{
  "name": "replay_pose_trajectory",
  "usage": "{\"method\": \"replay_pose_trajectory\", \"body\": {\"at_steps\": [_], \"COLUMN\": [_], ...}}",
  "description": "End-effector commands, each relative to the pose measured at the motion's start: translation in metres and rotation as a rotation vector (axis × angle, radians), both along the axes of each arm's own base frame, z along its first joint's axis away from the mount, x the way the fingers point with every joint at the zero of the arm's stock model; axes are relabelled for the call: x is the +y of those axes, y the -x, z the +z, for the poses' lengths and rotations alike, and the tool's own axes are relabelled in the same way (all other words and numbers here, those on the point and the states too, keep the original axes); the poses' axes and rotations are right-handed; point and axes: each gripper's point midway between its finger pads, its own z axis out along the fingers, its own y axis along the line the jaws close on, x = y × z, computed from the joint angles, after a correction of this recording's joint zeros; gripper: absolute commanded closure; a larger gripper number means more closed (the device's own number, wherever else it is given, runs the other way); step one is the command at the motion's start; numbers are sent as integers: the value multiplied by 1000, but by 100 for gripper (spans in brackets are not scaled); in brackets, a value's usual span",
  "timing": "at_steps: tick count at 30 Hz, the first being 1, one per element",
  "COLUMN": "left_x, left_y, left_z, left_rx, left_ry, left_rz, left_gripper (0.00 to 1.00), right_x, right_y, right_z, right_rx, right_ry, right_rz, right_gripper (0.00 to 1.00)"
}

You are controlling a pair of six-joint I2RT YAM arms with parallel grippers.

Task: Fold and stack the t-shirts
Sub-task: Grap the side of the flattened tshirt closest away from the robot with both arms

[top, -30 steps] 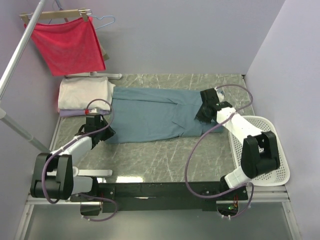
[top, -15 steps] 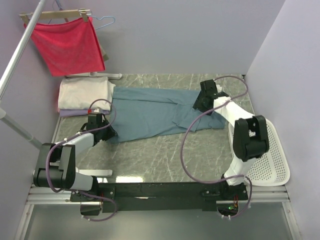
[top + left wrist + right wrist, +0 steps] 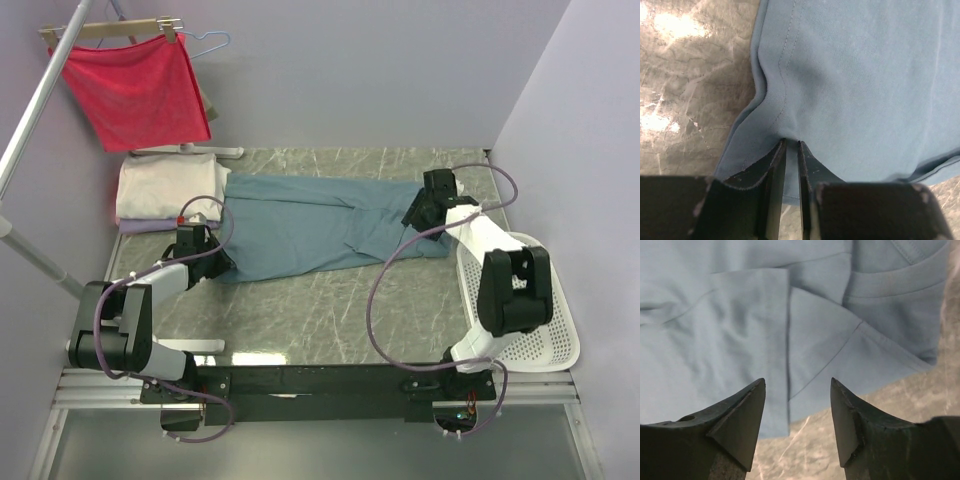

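A dusty teal-blue t-shirt (image 3: 310, 225) lies lengthwise across the marble table (image 3: 300, 310), folded narrow. Its collar (image 3: 895, 282) is at the right end. My left gripper (image 3: 215, 262) is at the shirt's left end, shut on the hem; in the left wrist view the cloth (image 3: 855, 75) puckers into the narrow slit between the fingertips (image 3: 791, 144). My right gripper (image 3: 418, 215) hovers over the collar end, open. Only shirt (image 3: 740, 325) and table show between its fingertips (image 3: 797, 382). A cream folded t-shirt (image 3: 165, 188) rests on a lavender one (image 3: 140, 226) at the back left.
A red cloth (image 3: 135, 90) hangs on a wooden hanger from a slanted metal rail (image 3: 40, 100) at the back left. A white perforated basket (image 3: 540, 330) stands at the right edge, beside the right arm. Purple walls close in the table.
My right gripper has opened and let go of the shirt's collar end, then drawn slightly right. The shirt's right end now lies flat. The left gripper has stayed on the hem.
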Motion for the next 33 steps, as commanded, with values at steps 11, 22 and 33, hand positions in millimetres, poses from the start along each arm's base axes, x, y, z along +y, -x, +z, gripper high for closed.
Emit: {"method": "replay_pose_trajectory", "body": {"at_steps": [11, 22, 33], "left_x": [-1, 0, 0], "left_y": [-6, -6, -7], "left_z": [2, -1, -5], "left_rx": [-13, -1, 13], "left_ry": [-7, -8, -9], "left_rz": [-21, -18, -19], "left_gripper": [79, 79, 80], "right_x": [-8, -8, -6], "right_y": [-68, -92, -101], "right_z": [-20, -30, -39], "right_rx": [-34, -15, -24], "right_ry": [-34, -46, -81], "right_rz": [17, 31, 63], "right_gripper": [41, 41, 45]}}
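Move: From the right hand, the far edge of the flattened t-shirt lies about 15 cm ahead and 4 cm right, some 8 cm lower. At that same lower level, the shirt's near hem is about 4 cm back and level sideways, its right end some 10 cm right and 4 cm ahead, and the basket about 27 cm right and 15 cm back. From the left hand, the same stretch of far edge is roughly 22 cm ahead and 46 cm right. Down first by about 4 cm, then forward low over the right part of the shirt towards its far edge, the right hand travels some 8 cm out and sinks a little more as it slows, fingers staying well open and pointing steeply down. Whether its tips reach the cloth can't be seen. The left hand stays put, its nearly shut fingertips still on the shirt's near-left corner. ##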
